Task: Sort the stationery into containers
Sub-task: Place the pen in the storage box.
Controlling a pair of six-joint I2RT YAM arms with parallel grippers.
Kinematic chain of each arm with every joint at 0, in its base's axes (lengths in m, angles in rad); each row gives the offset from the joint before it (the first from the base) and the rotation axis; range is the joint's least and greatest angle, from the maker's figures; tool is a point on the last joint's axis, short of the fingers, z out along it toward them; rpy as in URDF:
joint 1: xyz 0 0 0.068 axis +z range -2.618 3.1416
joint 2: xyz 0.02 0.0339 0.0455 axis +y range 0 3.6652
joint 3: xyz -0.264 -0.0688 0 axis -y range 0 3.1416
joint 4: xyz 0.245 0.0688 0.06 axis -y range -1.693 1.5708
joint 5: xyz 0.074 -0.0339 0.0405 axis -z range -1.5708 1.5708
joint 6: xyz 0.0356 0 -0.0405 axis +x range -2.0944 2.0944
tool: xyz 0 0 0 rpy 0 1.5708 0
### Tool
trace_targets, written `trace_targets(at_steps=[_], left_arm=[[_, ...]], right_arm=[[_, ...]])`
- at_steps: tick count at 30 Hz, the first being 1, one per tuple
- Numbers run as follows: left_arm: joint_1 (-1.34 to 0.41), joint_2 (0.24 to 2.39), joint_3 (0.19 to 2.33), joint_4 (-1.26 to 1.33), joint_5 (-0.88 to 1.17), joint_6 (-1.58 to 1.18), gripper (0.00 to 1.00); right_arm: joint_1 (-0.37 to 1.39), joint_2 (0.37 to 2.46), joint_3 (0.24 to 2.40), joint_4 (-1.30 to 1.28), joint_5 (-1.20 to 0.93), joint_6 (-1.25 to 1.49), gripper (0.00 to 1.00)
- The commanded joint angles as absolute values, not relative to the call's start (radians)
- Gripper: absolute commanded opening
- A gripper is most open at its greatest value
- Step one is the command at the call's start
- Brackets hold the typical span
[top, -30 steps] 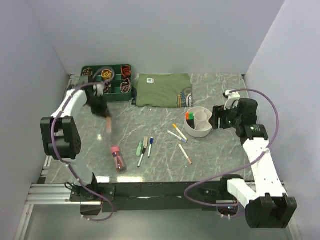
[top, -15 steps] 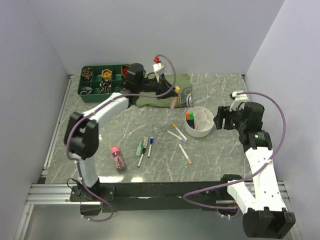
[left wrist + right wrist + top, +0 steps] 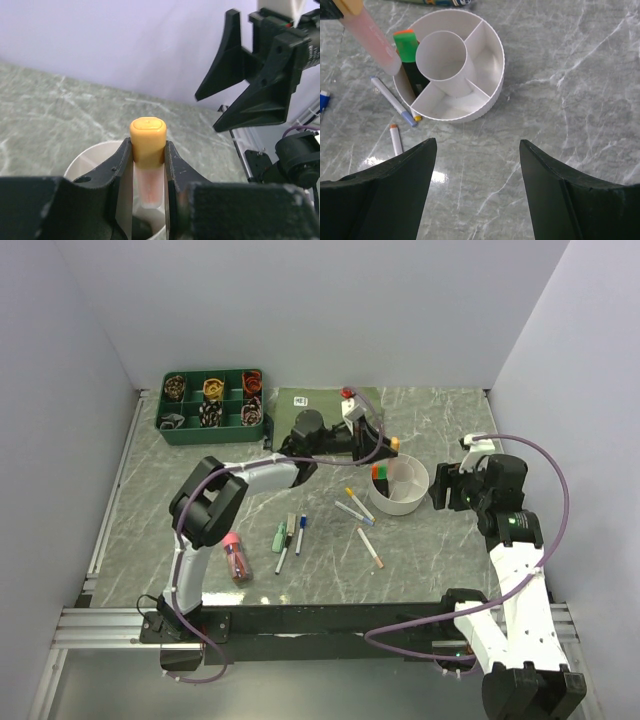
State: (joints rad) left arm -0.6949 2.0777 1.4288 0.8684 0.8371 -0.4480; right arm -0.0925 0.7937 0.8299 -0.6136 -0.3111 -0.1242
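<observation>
My left gripper (image 3: 148, 150) is shut on a pink highlighter with an orange cap (image 3: 148, 135), held upright over the left side of the white round organiser (image 3: 398, 508). From above, this gripper (image 3: 386, 447) hangs at the organiser's back left edge. One ring compartment holds a dark highlighter with a green cap and one with an orange cap beside it. My right gripper (image 3: 476, 145) stands open over bare table just right of the organiser (image 3: 470, 116). Several pens (image 3: 360, 504) lie loose left of it, with a green marker (image 3: 279, 536) and a pink-capped tube (image 3: 235, 555) further left.
A green divided tray (image 3: 212, 405) with small items stands at the back left. A folded olive cloth (image 3: 330, 410) lies at the back, partly under my left arm. Side walls close in the table left and right.
My left arm has swept from the green tray at the back left across to the organiser, carrying the highlighter. The right arm has barely moved.
</observation>
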Motion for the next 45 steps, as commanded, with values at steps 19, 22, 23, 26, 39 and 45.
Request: trace_targets(at_steps=[19,22,23,26,39,45], left_arm=[[-0.716,2.167,1.301,1.175,0.769,-0.505,0.01],[-0.716,2.190,1.296,1.186,0.765,-0.495,0.01],[-0.716,2.194,1.293,1.193,0.759,-0.491,0.01],[-0.716,2.209,1.275,1.216,0.746,-0.482,0.01],[-0.716,2.207,1.201,1.233,0.730,-0.449,0.12],[-0.716,2.171,1.178,1.192,0.722,-0.411,0.37]], right_arm=[[-0.103,0.853,0.876,-0.649,-0.310,-0.152,0.75],[-0.103,0.862,0.879,-0.655,-0.311,-0.153,0.75],[-0.103,0.864,0.877,-0.657,-0.311,-0.155,0.75],[-0.101,0.873,0.879,-0.660,-0.314,-0.155,0.75],[-0.101,0.896,0.865,-0.627,-0.336,-0.141,0.75],[-0.101,0.902,0.868,-0.624,-0.341,-0.140,0.75]])
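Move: The left hand holds the pen over the storage box, whose middle is about 5 cm to the hand's right, level with it fore and aft, and some 17 cm below. The black marker pair already in the box's left part stands about 13 cm below the hand and 1 cm ahead; the yellow-capped pen lies 1 cm back, 4 cm to the left and 21 cm down on the table. From the right hand, the box is about 9 cm ahead, 6 cm left and 13 cm below. Still pinching the pen by its orange cap, the left hand edges about 1 cm to the right, then sinks roughly 10 cm almost straight down, easing back left as it goes, so that the pen's lower end goes into the box's left-hand part beside the green marker. The wrist hardly turns and the fingers keep their hold, while the empty right hand, still open and clear of the box, settles about 3 cm lower and tips slightly downward. ##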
